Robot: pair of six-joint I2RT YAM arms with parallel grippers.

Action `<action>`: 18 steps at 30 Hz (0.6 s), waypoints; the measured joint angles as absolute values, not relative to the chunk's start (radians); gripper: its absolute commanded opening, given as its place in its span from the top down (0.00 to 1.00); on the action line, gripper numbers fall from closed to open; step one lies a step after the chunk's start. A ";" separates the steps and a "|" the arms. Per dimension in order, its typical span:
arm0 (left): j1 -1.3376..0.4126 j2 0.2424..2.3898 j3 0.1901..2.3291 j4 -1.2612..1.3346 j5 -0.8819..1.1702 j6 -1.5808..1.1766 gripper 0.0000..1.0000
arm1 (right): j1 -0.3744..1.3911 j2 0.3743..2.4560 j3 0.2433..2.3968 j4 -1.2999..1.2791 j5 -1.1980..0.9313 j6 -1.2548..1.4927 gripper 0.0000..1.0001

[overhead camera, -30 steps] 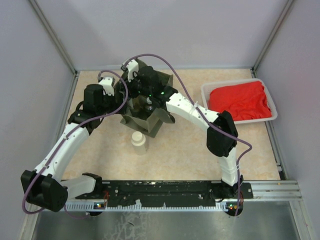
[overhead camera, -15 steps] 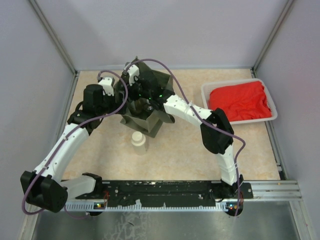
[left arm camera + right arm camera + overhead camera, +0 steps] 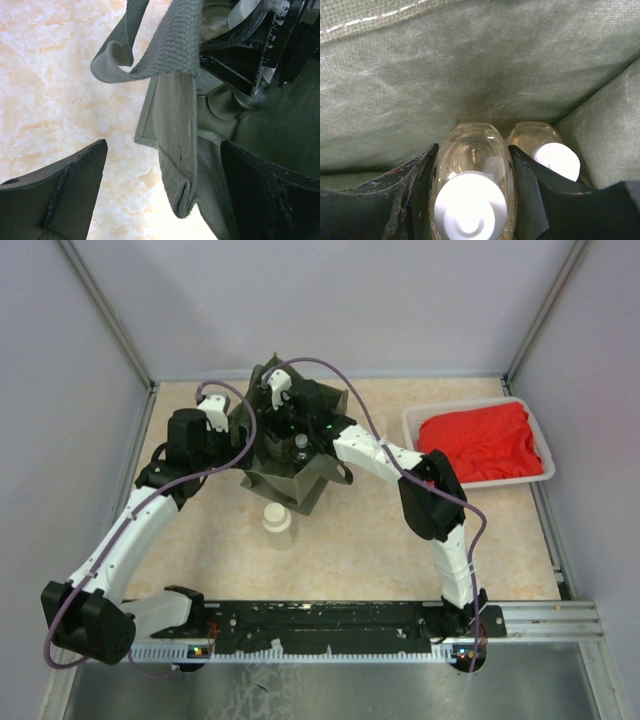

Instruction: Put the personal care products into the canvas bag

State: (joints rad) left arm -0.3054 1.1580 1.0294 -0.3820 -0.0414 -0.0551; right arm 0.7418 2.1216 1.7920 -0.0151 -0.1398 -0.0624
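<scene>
The olive canvas bag [image 3: 300,485] stands open mid-table. My right gripper [image 3: 472,150] reaches down inside it, shut on a clear bottle [image 3: 472,190] of amber liquid with a white cap. A second clear bottle [image 3: 545,150] lies next to it against the bag's wall. A white-capped pale bottle [image 3: 277,525] stands on the table just in front of the bag. My left gripper [image 3: 164,145] is open at the bag's left rim, with a handle strap [image 3: 175,115] hanging between its fingers [image 3: 65,195] without being pinched.
A white tray [image 3: 410,425] holding a red cloth [image 3: 480,440] sits at the back right. Grey walls close in the table on the left, back and right. The right arm's elbow [image 3: 432,502] hangs over the table right of the bag.
The right arm has shifted a little over the bag, its elbow drawing left, still holding the bottle. The left arm and the bottle on the table have not moved.
</scene>
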 measured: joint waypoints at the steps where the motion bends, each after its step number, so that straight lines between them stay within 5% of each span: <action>1: -0.305 1.158 1.029 -0.382 -0.041 -0.055 0.00 | 0.742 2.122 1.791 -0.015 -0.141 -0.063 0.57; 8: -0.305 1.173 1.029 -0.373 -0.029 -0.055 0.00 | 0.742 2.112 1.786 -0.008 -0.135 -0.068 0.02; 18: -0.305 1.196 1.030 -0.359 -0.010 -0.055 0.00 | 0.742 1.931 1.747 -0.027 -0.049 -0.090 0.01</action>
State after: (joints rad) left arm -0.3054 1.1965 1.0298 -0.3592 -0.0097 -0.0551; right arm 0.7418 1.9308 1.7466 -0.0269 -0.0486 -0.0898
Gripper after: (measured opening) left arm 0.998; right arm 0.991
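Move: The amber bottle I still hold is between my right fingers inside the canvas bag, its middle about 3 cm below my hand point. From that hand the other amber bottle stands some 4 cm ahead and 3 cm right, the silver bottle about 6 cm right and 1 cm back, the green bottle 9 cm right and level with it. From my left hand the held bottle lies about 6 cm ahead, 5 cm right and 6 cm down. I keep my right hand still for a moment, then spread its half-closed fingers wide and let go of the amber bottle. As they open I draw the hand up, faster and faster, about 9 cm away from the bottles, drifting some 3 cm to my right, with the fingertips tipping up by roughly 10 degrees. ##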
